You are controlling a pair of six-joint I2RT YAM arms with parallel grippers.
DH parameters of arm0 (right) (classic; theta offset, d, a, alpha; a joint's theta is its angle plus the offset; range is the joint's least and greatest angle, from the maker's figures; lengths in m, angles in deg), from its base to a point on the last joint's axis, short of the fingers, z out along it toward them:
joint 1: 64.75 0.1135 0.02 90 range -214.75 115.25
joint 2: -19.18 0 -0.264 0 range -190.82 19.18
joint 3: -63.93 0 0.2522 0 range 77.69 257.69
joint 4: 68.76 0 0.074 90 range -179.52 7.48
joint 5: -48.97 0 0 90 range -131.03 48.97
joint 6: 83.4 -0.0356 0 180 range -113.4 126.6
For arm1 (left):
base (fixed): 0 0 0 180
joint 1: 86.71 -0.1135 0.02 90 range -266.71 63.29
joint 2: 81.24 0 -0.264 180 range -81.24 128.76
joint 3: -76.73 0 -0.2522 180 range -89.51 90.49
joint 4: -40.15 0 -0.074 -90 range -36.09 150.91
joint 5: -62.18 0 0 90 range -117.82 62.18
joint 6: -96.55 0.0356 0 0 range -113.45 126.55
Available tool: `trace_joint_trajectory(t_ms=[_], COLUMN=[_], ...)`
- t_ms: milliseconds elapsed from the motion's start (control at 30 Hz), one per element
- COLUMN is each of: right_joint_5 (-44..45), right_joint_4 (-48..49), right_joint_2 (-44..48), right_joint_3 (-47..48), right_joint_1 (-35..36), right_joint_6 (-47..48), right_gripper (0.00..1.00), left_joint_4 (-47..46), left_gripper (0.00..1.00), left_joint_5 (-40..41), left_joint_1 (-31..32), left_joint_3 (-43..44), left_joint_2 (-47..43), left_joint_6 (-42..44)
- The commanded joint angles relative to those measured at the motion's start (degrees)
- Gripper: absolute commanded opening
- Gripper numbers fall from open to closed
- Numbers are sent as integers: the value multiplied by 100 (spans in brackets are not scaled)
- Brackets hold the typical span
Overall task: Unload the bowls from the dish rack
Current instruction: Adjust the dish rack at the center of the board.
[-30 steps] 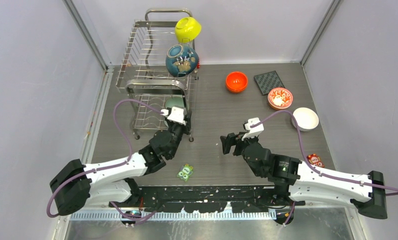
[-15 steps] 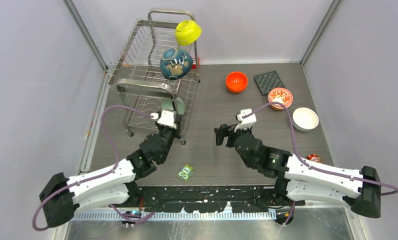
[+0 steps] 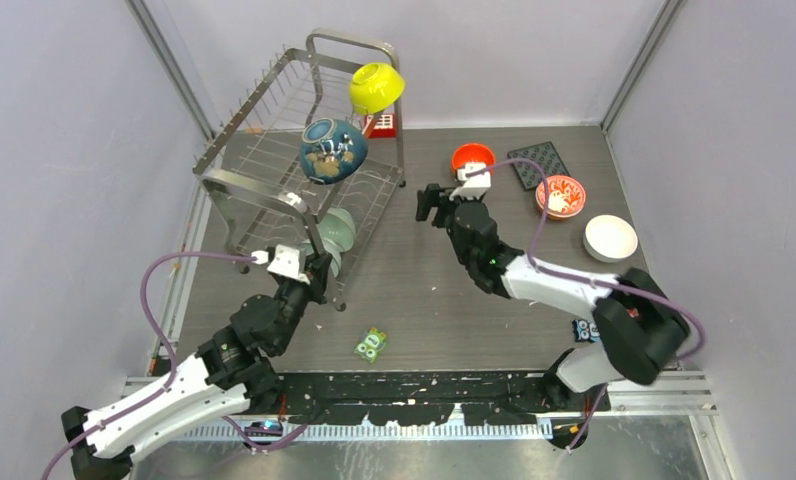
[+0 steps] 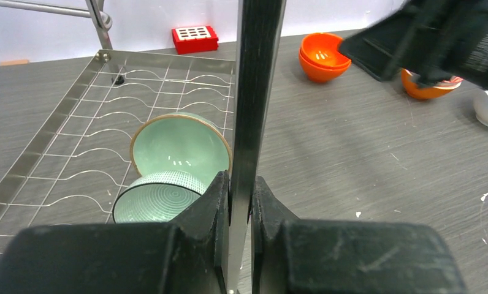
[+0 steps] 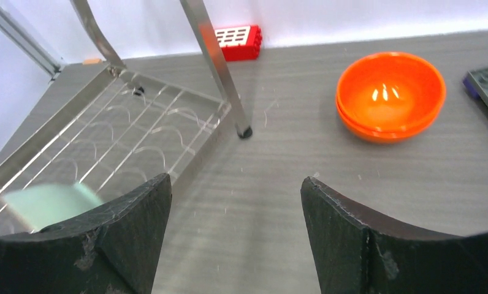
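Observation:
The steel-wire dish rack (image 3: 236,186) stands skewed at the back left. A yellow-green bowl (image 3: 376,86) and a dark teal-blue bowl (image 3: 332,151) sit on its upper tier, and pale green bowls (image 3: 338,232) lean on the lower tier. My left gripper (image 3: 319,268) is shut on the rack's near front leg (image 4: 257,92), with the pale green bowls (image 4: 180,144) just behind the jaws. My right gripper (image 3: 432,203) hovers open over bare table, between the rack's right leg (image 5: 217,67) and the orange bowl (image 5: 390,95), holding nothing.
On the table at the right lie the orange bowl (image 3: 472,157), a red-flowered bowl (image 3: 560,195), a white bowl (image 3: 610,237) and a dark square mat (image 3: 538,163). A red-white block (image 3: 381,124) sits behind the rack. A small green item (image 3: 371,344) lies near the front edge.
The left jaws closed on the rack's front leg and the rack swung and slid toward the near left. The right arm reached farther back, toward the orange bowl.

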Motion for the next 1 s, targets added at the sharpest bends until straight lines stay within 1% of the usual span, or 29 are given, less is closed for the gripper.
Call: trace_joint_trajectory(t_ms=[0,233,467,600,700,867,967], right_joint_5=[-724,-1670,-2606,-2664,-2417,-2381,-2399], right_joint_4=[1763,2104,2166,2177,2133,2278,2200], right_joint_2=[-910,-2154,-3015,-3409,-3683,-4049,-4237], right_joint_3=[830,1981,2825,3166,3433,3761,4052], right_joint_1=[-472,-972,-1099,-1113,-1135,-1219,-1220], right_joint_6=[414,487,694,851,960,929,1050], right_gripper=[81,81,82,83,83,79,75], left_joint_4=[683,1172,1249,1356,1447,1671,1827], left_gripper=[0,0,0,0,0,0,0], left_joint_5=[221,317,284,245,224,223,213], left_joint_1=[2,7,6,7,7,7,7], left_joint_3=[31,51,75,131,139,134,167], left_joint_2=[-342,-516,-380,-317,-341,-392,-431], left_joint_6=[-800,-1025,-1101,-1163,-1231,-1340,-1389])
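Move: The dish rack's rear right post stands about 19 cm ahead of the open right hand and 9 cm to its left, at finger height. The stacked orange bowls sit some 22 cm ahead and 9 cm right, the red block 33 cm ahead and 12 cm left, both roughly 17 cm lower. From the left hand, already pinching the rack's front right post, that rear post is about 33 cm ahead and 14 cm right. The open right hand reaches about 18 cm forward, 8 left, to the rear post; the left keeps pinching. ##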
